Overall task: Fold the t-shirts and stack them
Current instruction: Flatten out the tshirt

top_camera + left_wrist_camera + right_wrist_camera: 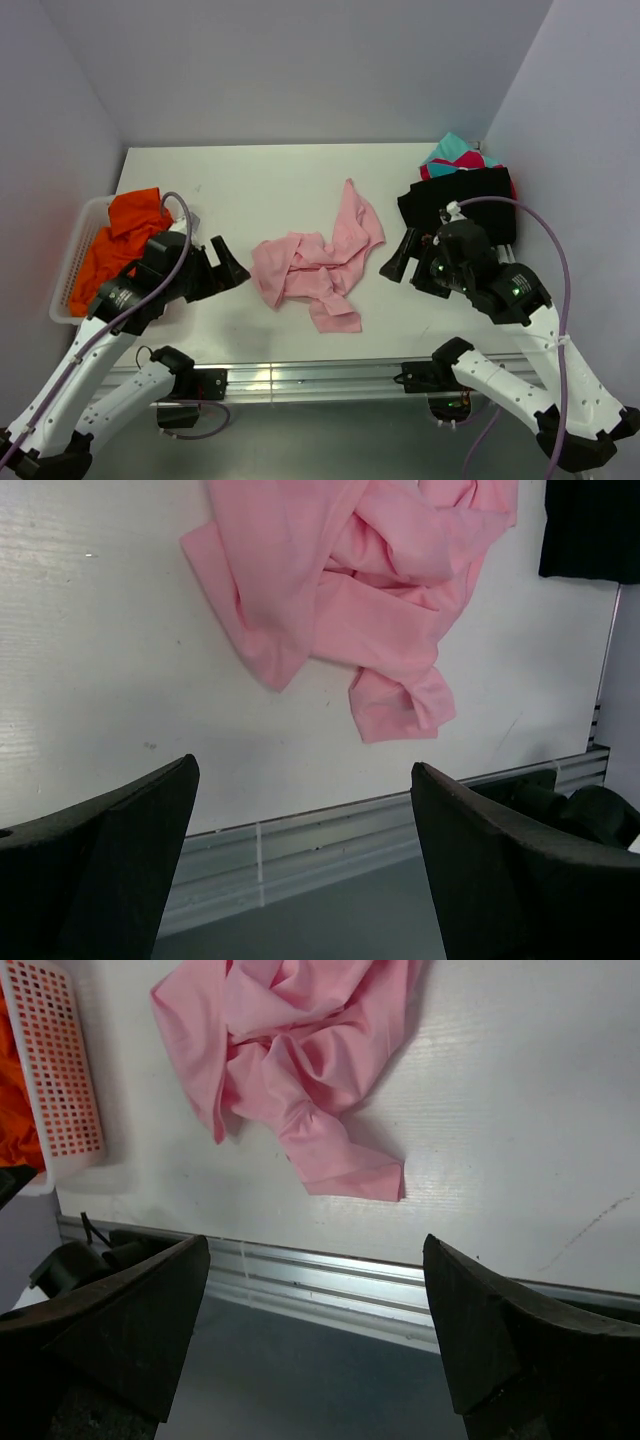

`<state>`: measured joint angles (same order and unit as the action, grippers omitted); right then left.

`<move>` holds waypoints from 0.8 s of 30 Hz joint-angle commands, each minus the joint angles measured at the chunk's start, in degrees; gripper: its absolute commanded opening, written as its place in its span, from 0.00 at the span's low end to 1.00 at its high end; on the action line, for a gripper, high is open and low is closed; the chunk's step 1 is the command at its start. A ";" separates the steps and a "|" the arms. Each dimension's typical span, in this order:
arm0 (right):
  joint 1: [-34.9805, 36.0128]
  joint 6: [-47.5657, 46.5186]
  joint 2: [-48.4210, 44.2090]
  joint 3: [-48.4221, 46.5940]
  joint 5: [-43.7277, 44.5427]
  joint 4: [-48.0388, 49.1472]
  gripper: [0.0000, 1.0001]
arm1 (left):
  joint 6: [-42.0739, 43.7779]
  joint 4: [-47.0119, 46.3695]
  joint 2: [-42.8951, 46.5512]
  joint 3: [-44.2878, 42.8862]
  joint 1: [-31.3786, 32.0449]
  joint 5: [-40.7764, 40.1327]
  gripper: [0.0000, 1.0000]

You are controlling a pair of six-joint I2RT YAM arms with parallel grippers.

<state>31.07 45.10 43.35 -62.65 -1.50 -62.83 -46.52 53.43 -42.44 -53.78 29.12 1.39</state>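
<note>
A crumpled light pink t-shirt lies in a heap at the middle of the white table, also in the left wrist view and the right wrist view. An orange t-shirt fills the basket at the left. A black t-shirt lies at the back right on top of magenta and teal ones. My left gripper hangs open just left of the pink heap, empty. To the right of the heap my right gripper is open and empty too.
A white mesh basket stands at the table's left edge, seen also in the right wrist view. The aluminium rail runs along the near edge. Grey walls close in the back and both sides.
</note>
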 commanded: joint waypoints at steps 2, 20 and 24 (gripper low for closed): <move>0.57 -3.43 3.48 -2.64 1.15 2.63 0.95 | 4.15 -1.40 -0.36 1.39 0.41 1.95 0.94; 4.17 -1.86 7.09 13.00 -1.14 12.29 0.91 | -2.68 -7.71 -15.98 5.27 8.48 -5.68 0.91; 4.17 -2.91 7.18 12.21 0.26 11.77 0.91 | -5.15 -12.90 -27.42 2.46 16.65 -12.54 0.90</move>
<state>34.92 43.31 50.50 -48.31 -2.61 -52.66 -47.79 47.16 -64.42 -48.36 42.06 -5.54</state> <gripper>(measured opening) 0.914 0.902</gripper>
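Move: The crumpled pink t-shirt's middle is roughly 17 cm to the right of the left hand, 5 cm ahead and 16 below. From the right hand it lies about 15 cm left, 6 ahead and 19 below; the shirt's near hem is about 11 cm left of that hand and 7 back. The orange-filled basket is some 31 cm left of the left hand and 8 ahead, the black cloth about 19 right of the right hand and 23 ahead. Both hands head down to the pink t-shirt with fingers kept wide open. The left sinks some 10 cm, first easing slightly back, then swings about 4 cm right over the shirt's left edge, still going down, as its wrist rolls and tips down. The right drops about 9 cm beside the shirt, edges 2 cm left and then hovers, tipped slightly steeper; no touch can be made out. ##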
